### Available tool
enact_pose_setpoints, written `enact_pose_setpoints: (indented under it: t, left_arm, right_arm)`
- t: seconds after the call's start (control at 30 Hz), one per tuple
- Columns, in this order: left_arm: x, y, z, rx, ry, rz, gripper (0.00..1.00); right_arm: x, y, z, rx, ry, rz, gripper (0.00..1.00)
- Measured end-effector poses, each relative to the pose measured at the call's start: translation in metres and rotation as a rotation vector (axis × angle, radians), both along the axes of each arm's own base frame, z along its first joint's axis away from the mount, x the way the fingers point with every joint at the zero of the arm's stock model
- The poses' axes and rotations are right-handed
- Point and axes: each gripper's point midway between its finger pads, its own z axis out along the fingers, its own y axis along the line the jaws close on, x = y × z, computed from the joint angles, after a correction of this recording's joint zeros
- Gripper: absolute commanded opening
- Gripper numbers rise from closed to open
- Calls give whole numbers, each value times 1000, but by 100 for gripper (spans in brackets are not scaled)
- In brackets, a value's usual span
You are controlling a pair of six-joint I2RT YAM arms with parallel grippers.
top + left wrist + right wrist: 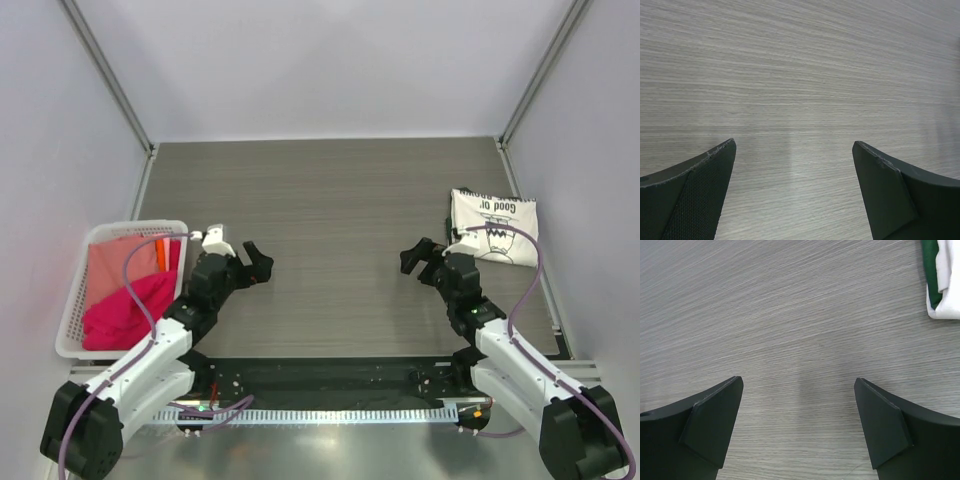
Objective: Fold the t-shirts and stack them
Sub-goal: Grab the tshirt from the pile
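The crimson-pink t-shirt (125, 305) lies crumpled in the white lattice basket (70, 325) at the left. The cream t-shirt (493, 226) with black print lies folded flat on the table at the right. My left gripper (255, 262) is open and empty over bare table, just right of the basket; the left wrist view shows its open gripper (794, 142) with only wood grain between the fingers. My right gripper (418, 255) is open and empty, just left of the cream t-shirt; the right wrist view shows that open gripper (799, 380) over bare table.
A salmon-pink cloth (115, 262) also lies in the basket under the crimson one. A white and dark green folded cloth edge (942, 280) shows at the top right of the right wrist view. Grey walls close in the table (330, 190) on three sides.
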Motion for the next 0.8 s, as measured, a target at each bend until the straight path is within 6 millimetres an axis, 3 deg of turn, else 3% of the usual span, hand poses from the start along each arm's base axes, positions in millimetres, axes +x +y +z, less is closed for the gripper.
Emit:
enact_pose_setpoints:
  t: [0.17, 0.23, 0.33, 0.47, 0.63, 0.8]
  left_arm:
    - [3, 8, 18, -7, 24, 72, 100]
    - [7, 25, 39, -9, 35, 191, 100]
    - [9, 59, 89, -49, 12, 385, 100]
    - [-5, 111, 132, -72, 10, 627, 100]
    - [-33, 168, 132, 40, 106, 865, 100]
    - [-50, 196, 98, 169, 303, 995, 100]
  right_arm:
    - [-1, -1, -1, 7, -2, -11, 100]
    - [-1, -1, -3, 9, 5, -12, 100]
    - [-1, -1, -10, 8, 33, -14, 100]
    - [-3, -1, -24, -1, 83, -15, 99]
    - [-4, -1, -27, -3, 98, -17, 99]
    - [-4, -1, -25, -2, 94, -17, 99]
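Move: The crimson t-shirt in the white basket lies about 29 cm to the left hand's left, 9 cm back and some 8 cm below. The coral t-shirt is about 32 cm to that hand's left and level with it in reach, while the basket's middle is roughly 31 cm left and 4 cm back, both also some 8 cm below. From the idle right hand the crimson t-shirt is about 62 cm left, 10 cm back and 7 cm below. The left hand swings about 20 cm left from the bare table towards the t-shirts, rising steeply by some 13 cm on the way before it draws back and sinks a little over the basket's right side. Its wrist turns nearly 60 degrees counter-clockwise and late on tips further down, fingers still wide open and touching nothing, while the open right hand just settles a couple of centimetres lower over bare table. ##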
